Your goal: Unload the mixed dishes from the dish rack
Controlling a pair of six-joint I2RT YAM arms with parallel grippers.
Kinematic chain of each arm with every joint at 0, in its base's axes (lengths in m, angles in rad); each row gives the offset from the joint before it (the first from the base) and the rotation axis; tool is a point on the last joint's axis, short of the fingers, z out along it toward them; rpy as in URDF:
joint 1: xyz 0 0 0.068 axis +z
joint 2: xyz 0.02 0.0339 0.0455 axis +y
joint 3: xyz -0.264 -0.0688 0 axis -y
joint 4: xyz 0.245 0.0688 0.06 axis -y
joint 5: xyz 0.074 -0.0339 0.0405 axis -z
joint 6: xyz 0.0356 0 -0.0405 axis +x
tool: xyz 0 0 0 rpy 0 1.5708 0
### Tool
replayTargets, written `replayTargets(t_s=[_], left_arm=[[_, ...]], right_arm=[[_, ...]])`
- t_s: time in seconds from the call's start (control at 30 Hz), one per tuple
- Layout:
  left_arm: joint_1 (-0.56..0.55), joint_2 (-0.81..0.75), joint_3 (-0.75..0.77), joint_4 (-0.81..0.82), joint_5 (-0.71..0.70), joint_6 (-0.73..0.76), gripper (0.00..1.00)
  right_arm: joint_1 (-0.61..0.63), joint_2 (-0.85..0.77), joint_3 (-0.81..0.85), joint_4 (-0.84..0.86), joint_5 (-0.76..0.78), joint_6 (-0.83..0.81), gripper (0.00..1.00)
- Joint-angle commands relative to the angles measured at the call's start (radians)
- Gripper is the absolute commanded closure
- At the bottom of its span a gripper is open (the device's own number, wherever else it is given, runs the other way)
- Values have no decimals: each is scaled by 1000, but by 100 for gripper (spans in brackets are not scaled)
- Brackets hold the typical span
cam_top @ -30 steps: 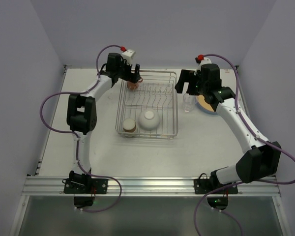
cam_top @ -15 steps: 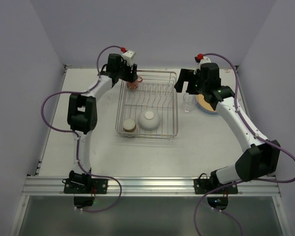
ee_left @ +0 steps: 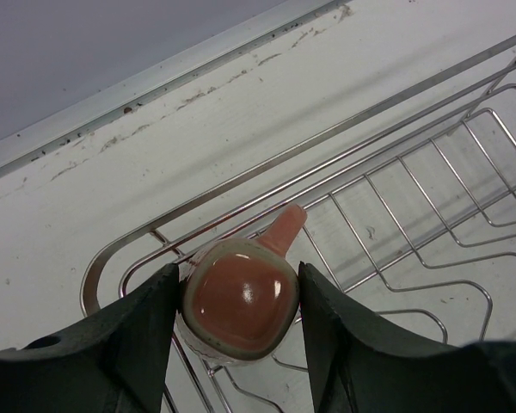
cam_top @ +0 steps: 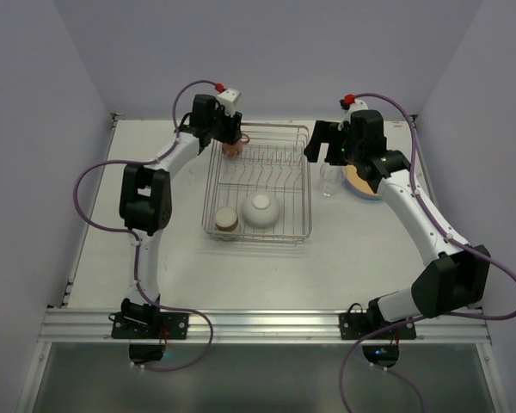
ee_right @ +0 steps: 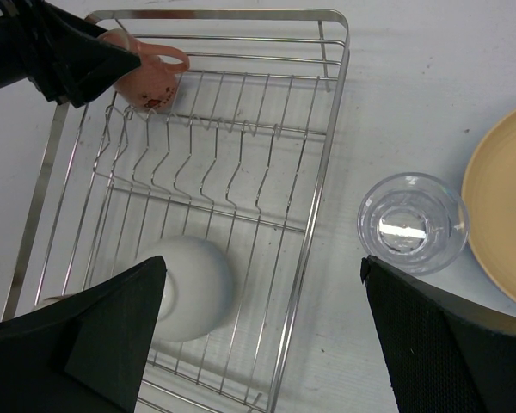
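Observation:
The silver wire dish rack (cam_top: 308,185) stands in the middle of the table. In its far left corner sits the salmon-pink mug (cam_top: 233,149). My left gripper (cam_top: 230,142) is over it, and in the left wrist view both fingers press the sides of the mug (ee_left: 241,301), its handle pointing away. The white bowl (cam_top: 261,209) lies upside down in the near part of the rack, with the small brown cup (cam_top: 226,218) to its left. My right gripper (ee_right: 262,267) hangs wide open over the rack's right rim, holding nothing.
The clear glass (ee_right: 411,222) stands upright on the table just right of the rack. A yellow-orange plate (ee_right: 503,215) lies further right, partly under my right arm in the top view. The rack's upright plate tines (ee_right: 208,163) hold nothing.
My left gripper has closed in from wide open until its fingers meet the mug's sides. The right arm has shifted only slightly.

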Motion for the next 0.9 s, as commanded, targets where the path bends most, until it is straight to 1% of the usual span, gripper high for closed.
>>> replayTargets(t_s=[0.0,0.13,0.57,0.6,0.8,0.87], left_arm=[[-10,-59,-1,-20,11,-14,67],[-11,-86,13,-24,44,-24,67],[-16,-183,17,-8,71,-31,68],[-16,-191,17,-6,71,-63,68],[-19,-240,4,2,66,-83,68],[-20,-255,1,11,104,-99,68]], right_arm=[[-7,-5,37,35,-13,-4,1],[-7,-5,37,35,-18,-4,1],[-8,-14,29,41,-33,0,1],[-8,-16,29,41,-35,0,1],[-8,-14,26,47,-48,5,1],[-8,-16,26,52,-65,10,1]])
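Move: The pink mug is already in my left fingers, still standing in the rack's far left corner; the back rim is about 8 cm straight ahead and the left rim some 7 cm to my left, level with me. The white bowl lies about 23 cm back and 10 cm right, some 6 cm lower. From my empty right hand the mug is roughly 18 cm ahead, 28 cm left and 14 cm below. I keep my left fingers pinched on the mug's sides. After easing back a little, I lift it up out of the corner, slowly and then faster, about 8 cm in all, drawing back some 2 cm from the rack's back rim. My wrist hardly turns. ##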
